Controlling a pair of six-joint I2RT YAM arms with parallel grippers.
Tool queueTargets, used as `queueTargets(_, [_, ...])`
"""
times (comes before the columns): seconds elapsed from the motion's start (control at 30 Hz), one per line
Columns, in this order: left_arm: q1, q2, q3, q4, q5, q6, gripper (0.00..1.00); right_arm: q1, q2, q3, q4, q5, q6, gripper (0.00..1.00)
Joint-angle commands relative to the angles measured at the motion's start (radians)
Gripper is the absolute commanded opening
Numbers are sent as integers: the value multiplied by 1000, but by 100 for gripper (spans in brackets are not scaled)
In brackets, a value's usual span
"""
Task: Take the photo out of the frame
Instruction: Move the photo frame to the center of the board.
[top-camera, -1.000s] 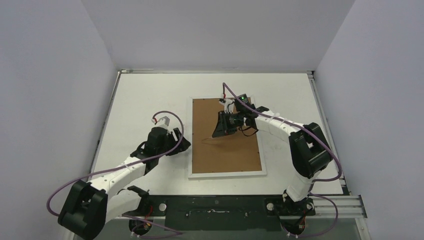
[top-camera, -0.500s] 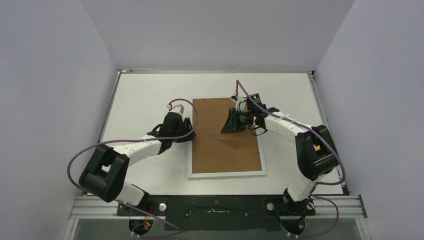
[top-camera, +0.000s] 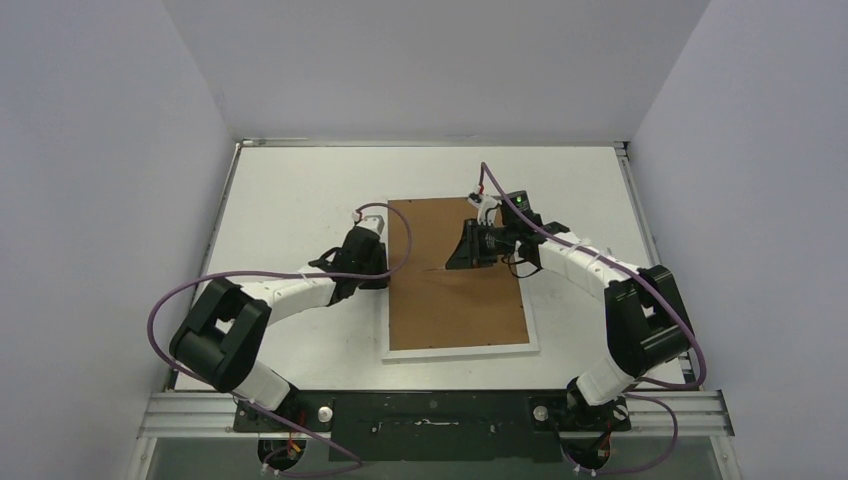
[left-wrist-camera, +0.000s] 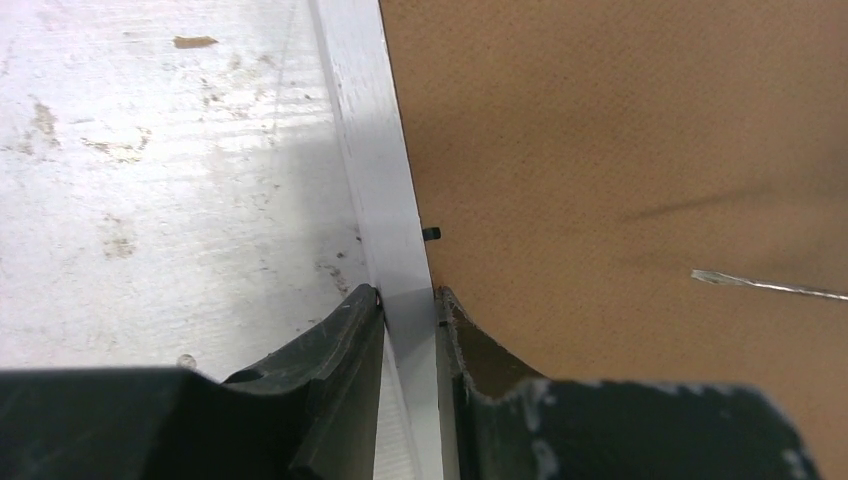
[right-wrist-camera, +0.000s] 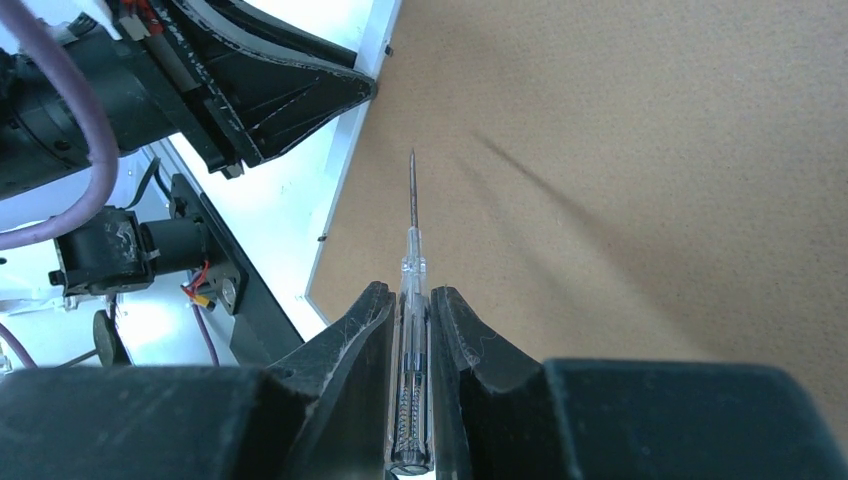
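Note:
The frame (top-camera: 455, 300) lies face down at the table's middle, its brown fibreboard back (left-wrist-camera: 600, 130) up inside a narrow white border (left-wrist-camera: 365, 150). My left gripper (left-wrist-camera: 408, 295) is shut on the left border, one finger outside it and one on the back; in the top view it (top-camera: 385, 268) sits at the frame's left edge. My right gripper (right-wrist-camera: 410, 295) is shut on a clear-handled screwdriver (right-wrist-camera: 411, 260), whose thin tip (left-wrist-camera: 770, 286) points left just above the back. The photo is hidden under the backing.
A small black retaining tab (left-wrist-camera: 431, 234) sits at the inner edge of the border just ahead of my left fingers. White tabletop (top-camera: 290, 200) surrounds the frame, with grey walls on three sides. The left gripper (right-wrist-camera: 290, 90) also shows in the right wrist view.
My left arm swung right to the frame's left edge and its jaws closed onto the border. The frame shifted slightly right. My right gripper moved a little right with the screwdriver.

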Motion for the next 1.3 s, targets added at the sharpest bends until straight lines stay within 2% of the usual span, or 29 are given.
queueTargets(0.0, [-52,-20,-4,-74,30,46,17,-5,-51,-22,27,-1,-10,5])
queueTargets(0.3, [-122,-101,-88,-50,61,40,17,-6,-92,-87,7,7,-28,5])
queueTargets(0.6, [-115,-104,-100,-14,71,69,17,3,-81,-101,51,-4,-23,7])
queueTargets(0.63, [-108,-97,-97,-3,78,68,17,15,-72,-93,56,20,-19,9])
queueTargets(0.77, [-75,-77,-89,81,123,65,19,78,-39,-26,68,117,-38,5])
queueTargets(0.87, [-60,-79,-79,89,136,69,23,68,0,-11,124,70,-28,5])
queueTargets(1.0, [-36,-110,-99,111,141,46,36,46,118,26,161,-66,-44,5])
queueTargets(1.13, [-6,-194,-154,172,171,-10,49,47,197,63,160,-98,-81,5])
queueTargets(1.27, [40,-264,-205,228,194,-78,51,44,217,67,161,-121,-129,5])
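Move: Between the left hand's nearly shut fingers is the frame's left rail; the frame's middle lies about 17 cm to that hand's right and 1 cm ahead, its near edge 17 cm back, and a small black tab on the rail's inner edge 3 cm ahead and 1 cm right. From the right hand, which holds the screwdriver, that tab lies roughly 14 cm left, 1 cm back and 11 cm below; the frame's middle is 3 cm back, 2 cm right. Dragging the frame by its pinched left rail, the left hand pulls back about 4.5 cm and 2 cm right, turning slightly clockwise, then eases a centimetre forward, opens around the rail and starts to rise. The right hand, still gripping the screwdriver, first drifts back with the frame, sinking a little, then swings forward and left and drops, some 4 cm lower overall, bringing the tip down beside the left rail, near the tab. ##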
